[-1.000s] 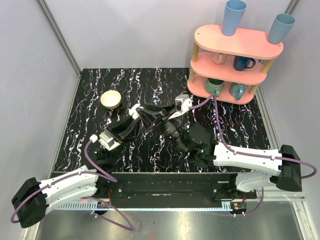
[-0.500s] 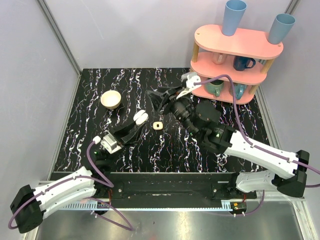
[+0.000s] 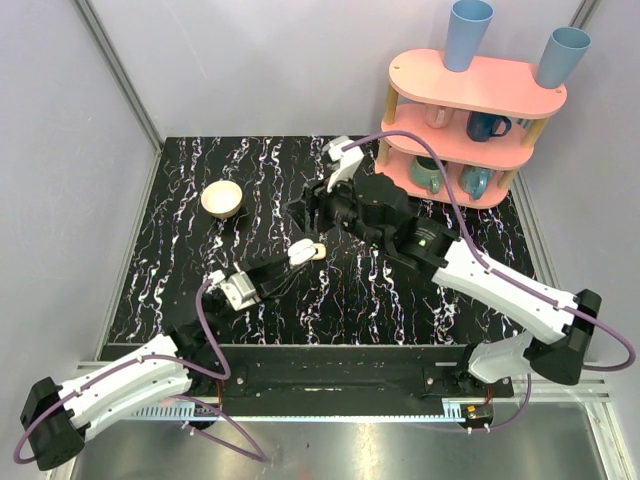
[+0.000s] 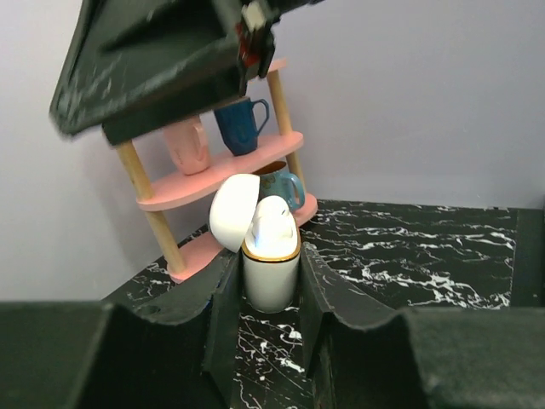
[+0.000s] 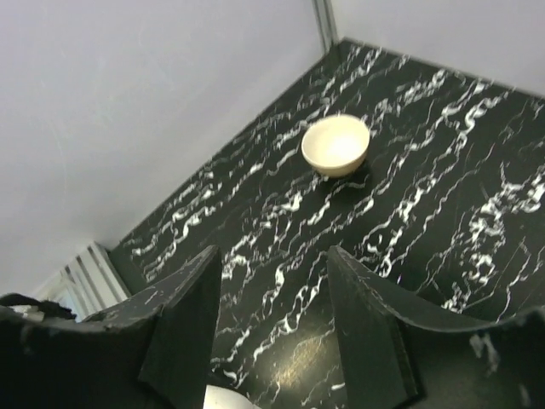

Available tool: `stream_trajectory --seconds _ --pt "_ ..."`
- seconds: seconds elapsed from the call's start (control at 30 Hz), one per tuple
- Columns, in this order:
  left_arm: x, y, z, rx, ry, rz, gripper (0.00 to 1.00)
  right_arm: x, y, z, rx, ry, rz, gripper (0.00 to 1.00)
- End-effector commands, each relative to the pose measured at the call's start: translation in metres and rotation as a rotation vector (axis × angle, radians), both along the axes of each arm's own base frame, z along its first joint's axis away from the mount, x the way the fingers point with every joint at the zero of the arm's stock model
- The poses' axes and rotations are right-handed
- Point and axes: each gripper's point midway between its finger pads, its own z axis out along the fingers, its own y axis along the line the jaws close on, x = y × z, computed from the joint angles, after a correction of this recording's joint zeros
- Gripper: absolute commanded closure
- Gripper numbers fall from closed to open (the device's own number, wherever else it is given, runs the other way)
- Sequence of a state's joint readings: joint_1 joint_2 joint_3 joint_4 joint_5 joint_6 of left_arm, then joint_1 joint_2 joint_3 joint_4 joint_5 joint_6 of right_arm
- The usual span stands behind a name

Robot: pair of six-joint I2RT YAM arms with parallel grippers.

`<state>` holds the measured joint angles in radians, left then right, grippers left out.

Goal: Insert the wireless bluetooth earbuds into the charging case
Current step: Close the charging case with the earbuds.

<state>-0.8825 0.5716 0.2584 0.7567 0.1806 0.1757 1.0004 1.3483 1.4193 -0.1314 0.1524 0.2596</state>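
Note:
My left gripper (image 4: 267,266) is shut on the white charging case (image 4: 271,285), which has a gold rim. It holds the case upright just above the table, with the lid (image 4: 232,213) swung open to the left. One white earbud (image 4: 272,228) sits in the case's mouth. From above, the case (image 3: 302,251) shows at the tip of my left gripper (image 3: 295,259), mid-table. My right gripper (image 3: 311,212) hangs open just behind the case. Nothing is between its fingers (image 5: 183,315) in the right wrist view.
A small cream rounded-square piece (image 3: 319,250) lies on the black marbled table (image 3: 200,280) right of the case. A cream bowl (image 3: 222,198) stands at the back left. A pink three-tier shelf (image 3: 470,110) with mugs and blue cups fills the back right corner.
My right gripper has pulled back from the case toward the rear and opened wider. My left gripper, still holding the case, has shifted right and toward the near edge.

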Motion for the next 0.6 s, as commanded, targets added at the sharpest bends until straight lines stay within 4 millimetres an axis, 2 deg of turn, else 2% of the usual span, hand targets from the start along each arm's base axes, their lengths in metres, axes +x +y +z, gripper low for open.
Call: stream_trajectory --seconds 0.0,0.07,0.23,0.37,0.47,0.57 --pt "-0.007 -0.006 0.024 -0.017 -0.055 -0.044 1.0 -0.006 0.011 -0.034 -0.075 0.088 0.054 0.4" --pt "-0.005 -0.008 0.024 -0.017 -0.051 -0.045 1.0 -0.007 0.011 -0.047 -0.096 0.11 0.054 0.39" --pt "0.002 -0.012 0.024 -0.015 -0.04 -0.025 1.0 -0.012 0.004 -0.061 -0.11 0.138 0.051 0.39" --pt "0.006 -0.011 0.028 -0.031 -0.042 -0.009 1.0 -0.014 -0.004 -0.084 -0.148 0.178 0.032 0.39" --pt "0.01 -0.011 0.03 -0.042 -0.034 0.007 1.0 -0.017 -0.01 -0.091 -0.153 0.195 0.02 0.39" --pt "0.015 -0.012 0.028 -0.052 -0.013 0.021 1.0 -0.016 -0.019 -0.086 -0.139 0.18 -0.013 0.39"
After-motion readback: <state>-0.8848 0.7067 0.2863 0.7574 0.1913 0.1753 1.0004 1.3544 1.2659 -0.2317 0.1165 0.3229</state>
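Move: Below and behind the right fingertips, the charging case stands about 11 cm lower, 5 cm back and 1 cm to the right. Already pinched in the left fingers, it sits about 1 cm forward, right and above their hand point, its lid open on the forward side. On the table, a white square lies roughly 8 cm ahead and 5 cm right of the right hand, 31 cm down; the bowl is some 22 cm ahead, 21 cm left, 30 cm down. Sinking almost straight down by about 10 cm, the right hand tips its forward-left-pointing fingers some 15 degrees downward and brings the underside of an open finger onto the case's lid, fingertips reaching past it. The left hand keeps its pinch on the case and eases down, right and a little forward, about 3.5 cm in all. ##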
